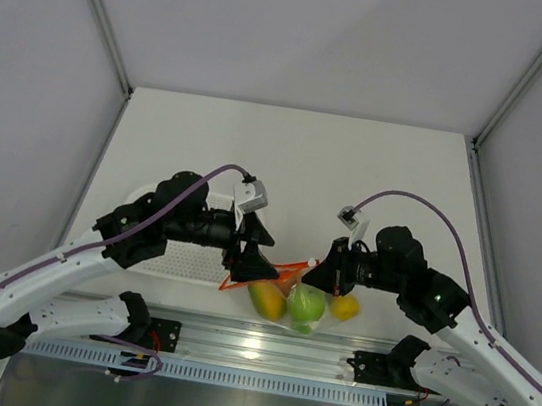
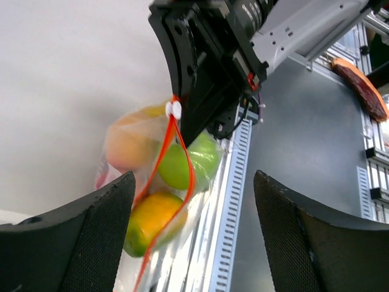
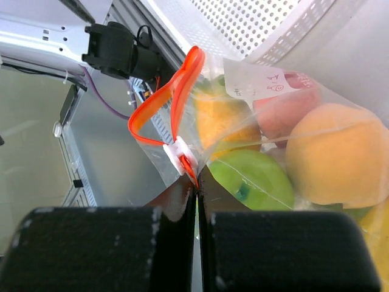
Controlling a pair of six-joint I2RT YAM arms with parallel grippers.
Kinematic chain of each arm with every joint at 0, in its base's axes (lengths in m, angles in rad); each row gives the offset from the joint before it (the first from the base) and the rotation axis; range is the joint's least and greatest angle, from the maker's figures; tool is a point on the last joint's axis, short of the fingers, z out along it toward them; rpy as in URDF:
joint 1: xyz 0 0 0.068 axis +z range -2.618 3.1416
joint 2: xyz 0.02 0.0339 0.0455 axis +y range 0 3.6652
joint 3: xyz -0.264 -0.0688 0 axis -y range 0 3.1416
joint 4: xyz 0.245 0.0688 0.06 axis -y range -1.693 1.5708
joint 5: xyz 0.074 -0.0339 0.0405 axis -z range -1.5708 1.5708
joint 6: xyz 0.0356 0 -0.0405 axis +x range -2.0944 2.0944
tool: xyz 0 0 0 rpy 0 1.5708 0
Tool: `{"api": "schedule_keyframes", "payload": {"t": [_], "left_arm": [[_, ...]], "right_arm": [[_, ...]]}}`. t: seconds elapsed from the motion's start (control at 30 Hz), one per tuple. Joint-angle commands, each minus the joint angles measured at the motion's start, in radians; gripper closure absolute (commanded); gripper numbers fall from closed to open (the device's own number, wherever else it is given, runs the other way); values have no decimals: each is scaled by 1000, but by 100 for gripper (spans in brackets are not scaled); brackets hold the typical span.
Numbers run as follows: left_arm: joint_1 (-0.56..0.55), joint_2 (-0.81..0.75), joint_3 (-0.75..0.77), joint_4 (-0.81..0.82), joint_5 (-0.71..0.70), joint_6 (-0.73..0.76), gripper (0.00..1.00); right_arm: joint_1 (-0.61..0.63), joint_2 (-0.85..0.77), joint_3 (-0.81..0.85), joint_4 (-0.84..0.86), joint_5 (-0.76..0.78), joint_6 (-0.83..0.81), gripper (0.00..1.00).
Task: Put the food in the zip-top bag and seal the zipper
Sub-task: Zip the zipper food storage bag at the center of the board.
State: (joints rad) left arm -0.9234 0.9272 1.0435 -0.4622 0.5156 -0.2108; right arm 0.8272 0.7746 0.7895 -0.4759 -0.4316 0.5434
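Observation:
The clear zip-top bag (image 1: 299, 306) hangs between the two arms, just above the table's near edge. The food sits inside it: a green fruit (image 3: 261, 176), a pale orange fruit (image 3: 331, 155), a yellow-orange fruit (image 2: 149, 219) and a red one (image 3: 285, 109). The red-orange zipper (image 3: 164, 103) gapes in a loop past its white slider (image 3: 180, 155). My right gripper (image 3: 197, 188) is shut on the bag's corner right beside the slider. My left gripper (image 2: 194, 201) is open, its left finger (image 2: 91, 237) close to the bag and holding nothing.
A white slotted basket (image 1: 143, 195) lies under the left arm, and its wall (image 3: 285, 24) shows behind the bag. An aluminium rail (image 1: 261, 343) runs along the near table edge below the bag.

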Motion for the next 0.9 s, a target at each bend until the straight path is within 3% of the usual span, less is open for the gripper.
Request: {"api": "schedule_keyframes", "payload": {"t": [0.0, 0.13, 0.2, 0.43, 0.87], "left_arm": [[3, 25, 29, 131, -45, -13, 21], [3, 94, 49, 226, -3, -50, 42], [3, 149, 76, 241, 38, -73, 47], [-2, 262, 122, 281, 109, -124, 43], [-35, 343, 168, 220, 120, -121, 52]], "right_arm": [[3, -40, -1, 27, 28, 15, 100], [7, -55, 14, 5, 19, 7, 100], [10, -67, 25, -9, 25, 7, 100], [12, -84, 25, -21, 17, 13, 100], [15, -90, 33, -7, 28, 12, 100]]}}
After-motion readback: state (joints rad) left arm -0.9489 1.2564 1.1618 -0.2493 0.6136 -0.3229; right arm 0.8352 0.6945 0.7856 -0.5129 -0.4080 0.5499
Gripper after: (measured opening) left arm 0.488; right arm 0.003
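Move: The zipper's white slider is some 10 cm to the right of the open left hand, about 3 cm ahead and 4 cm lower; from the right hand, shut on the bag beside it, it lies about 2 cm left. In the bag, some 12 cm below the left hand and about level with it fore and aft, are the mango, roughly 1 cm to its right, and the green apple, about 9 cm to its right. Left hand reaches some 8 cm right and slightly forward towards the slider, half-closing; right keeps pinching the bag. ##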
